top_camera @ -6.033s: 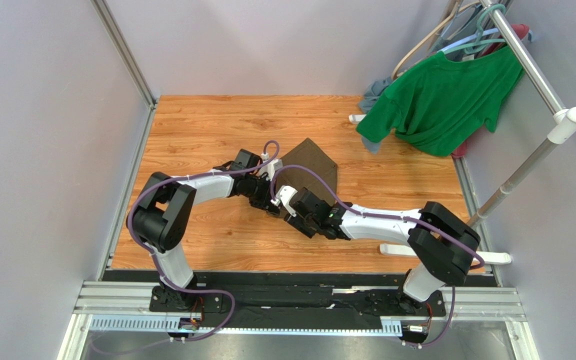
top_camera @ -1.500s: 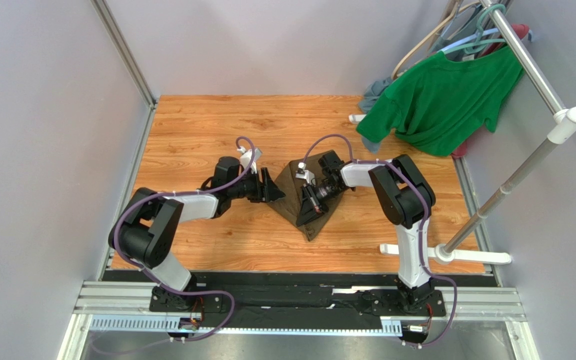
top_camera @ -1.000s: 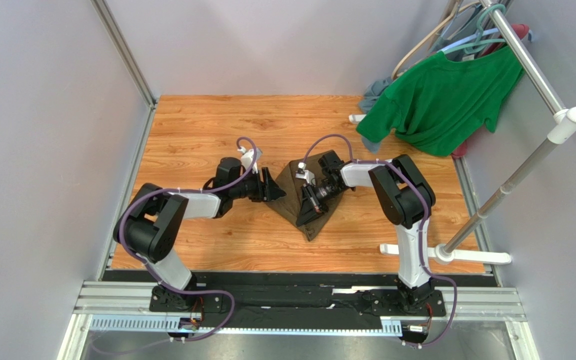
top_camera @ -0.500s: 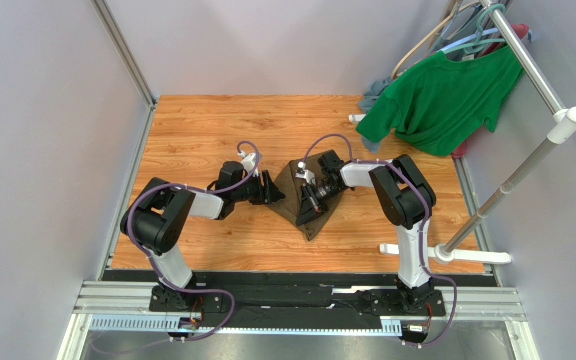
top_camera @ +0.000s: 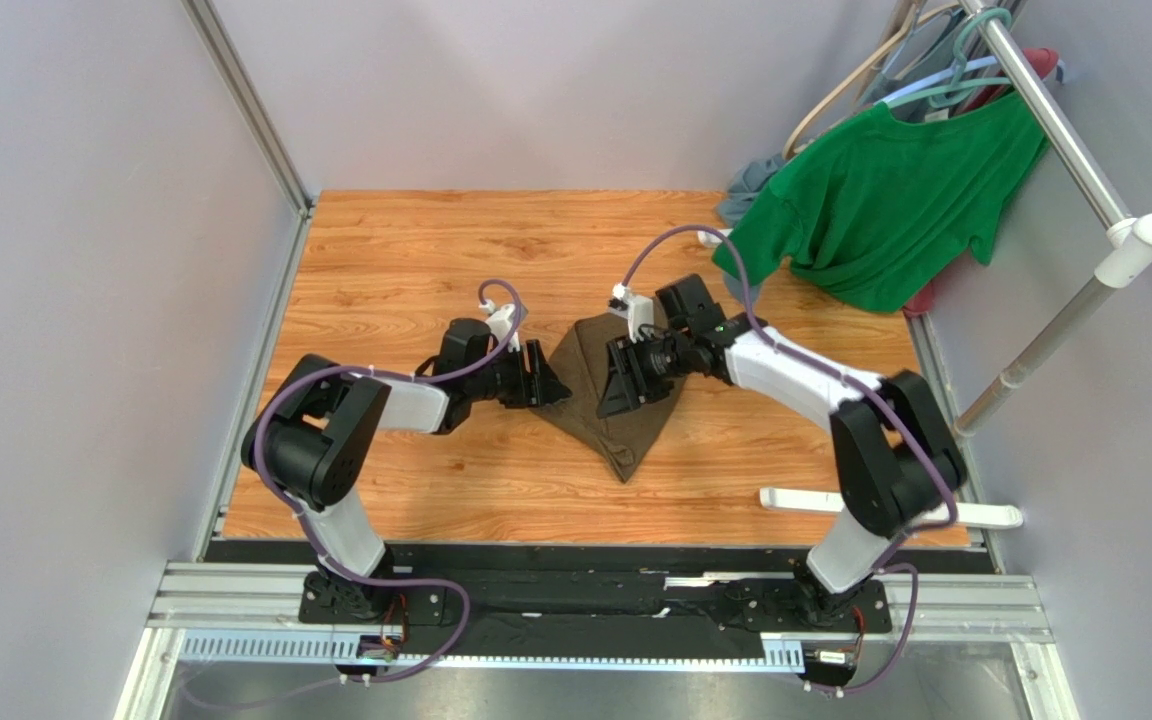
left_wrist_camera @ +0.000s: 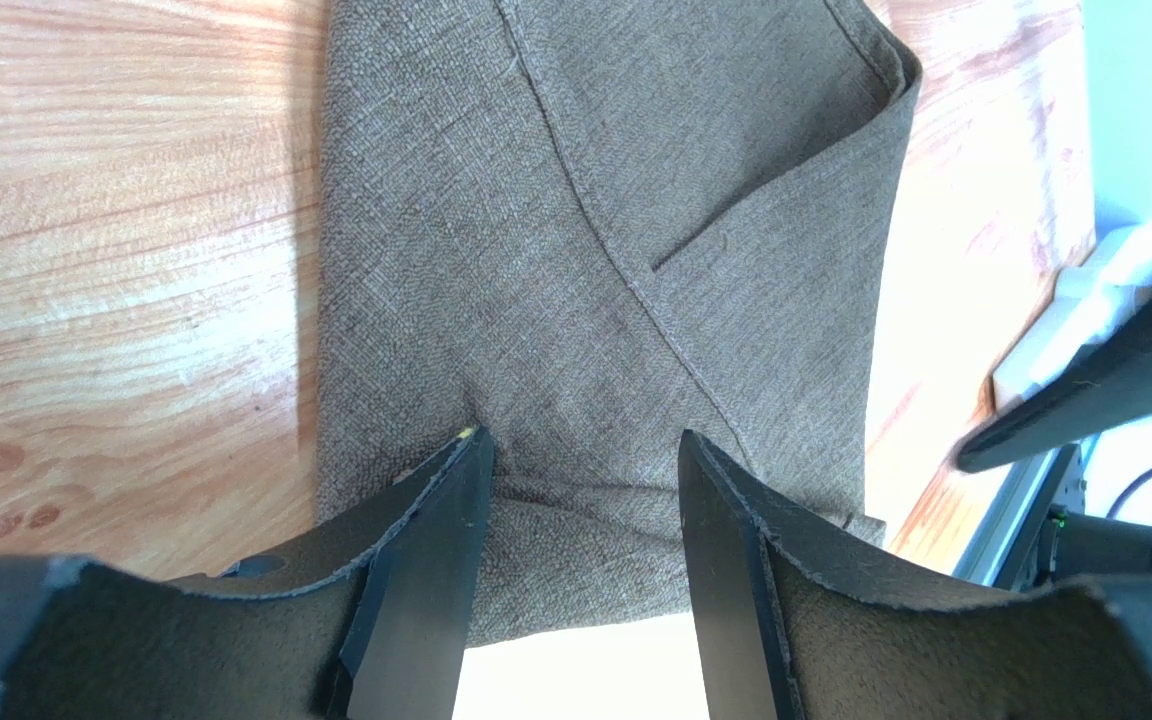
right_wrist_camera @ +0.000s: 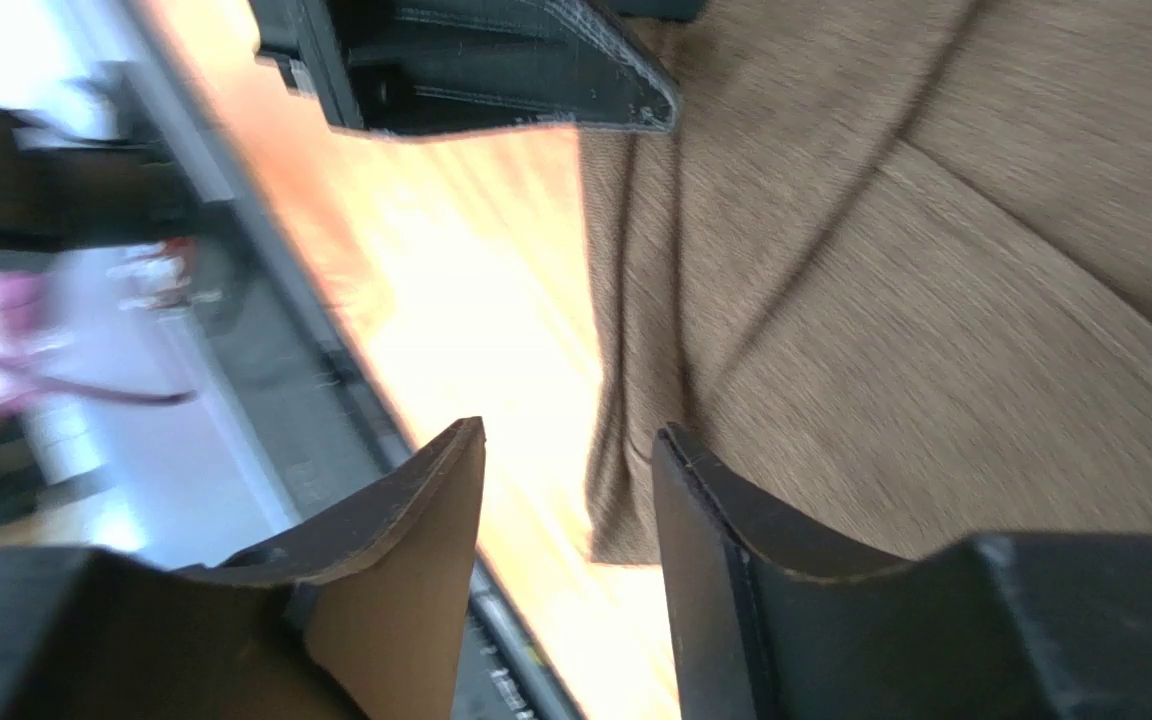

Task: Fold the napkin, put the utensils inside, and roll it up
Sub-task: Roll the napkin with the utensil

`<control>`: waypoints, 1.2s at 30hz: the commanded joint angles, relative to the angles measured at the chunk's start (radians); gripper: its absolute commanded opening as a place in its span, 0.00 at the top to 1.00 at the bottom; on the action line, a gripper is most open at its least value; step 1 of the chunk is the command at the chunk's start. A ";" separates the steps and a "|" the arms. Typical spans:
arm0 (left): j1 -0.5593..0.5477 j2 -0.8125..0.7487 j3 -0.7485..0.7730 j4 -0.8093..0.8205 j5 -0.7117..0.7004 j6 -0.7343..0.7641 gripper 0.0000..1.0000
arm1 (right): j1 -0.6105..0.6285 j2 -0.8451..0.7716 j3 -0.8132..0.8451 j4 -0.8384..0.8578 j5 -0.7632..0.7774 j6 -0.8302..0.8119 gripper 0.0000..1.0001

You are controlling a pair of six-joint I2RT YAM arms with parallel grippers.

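The napkin [top_camera: 615,423] is a dark olive-brown cloth, folded into a narrow wedge on the wooden table, its point toward the near edge. My left gripper [top_camera: 548,384] is at its left edge. In the left wrist view that gripper [left_wrist_camera: 579,446] is open, its fingertips [left_wrist_camera: 465,450] down on the napkin [left_wrist_camera: 612,225] with flat cloth between them. My right gripper [top_camera: 620,387] hovers over the napkin's upper middle. In the right wrist view it [right_wrist_camera: 567,432] is open and empty above the napkin's [right_wrist_camera: 913,300] edge. The utensils are out of view.
A bright green T-shirt [top_camera: 883,195] hangs from a metal rack pole [top_camera: 1063,135] at the back right, with a grey-blue garment [top_camera: 748,188] behind it. The rack's white foot [top_camera: 898,510] lies on the table near my right arm. Grey walls close in both sides.
My right gripper has gone from shut to open and lifted off the napkin, its arm swinging out to the right. The left gripper has opened at the napkin's left edge.
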 commanded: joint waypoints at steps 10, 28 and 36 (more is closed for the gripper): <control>0.001 0.046 0.014 -0.110 0.002 0.023 0.42 | 0.456 -0.182 -0.203 0.110 0.915 -0.026 0.50; 0.001 0.026 0.028 -0.158 0.004 0.045 0.42 | 0.519 0.037 -0.097 -0.057 1.005 -0.027 0.83; 0.001 -0.047 0.043 -0.196 -0.010 0.080 0.40 | 0.432 0.040 -0.106 -0.060 0.545 0.004 1.00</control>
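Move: The napkin's near corner, where its rolled near-left edge ends, lies about 7 cm back of the right hand, 1 cm to its right and 8 cm below. The napkin's middle is some 2 cm ahead, 1 cm left and 8 cm below; its right corner is roughly 4 cm ahead, 9 cm right, just as low. From the left hand, the near corner is about 12 cm back, 9 cm right and 3 cm below. The right fingers come to pinch the napkin's rolled near-left edge close to the near corner. The open right hand first draws back about 6 cm, then sinks to the cloth, some 8 cm in all, easing a little forward and tilting roughly 45 degrees until the fingers point steeply down; there they close, with a last small pull back. The left hand stays put, its half-open fingers still resting on the napkin's left end. ##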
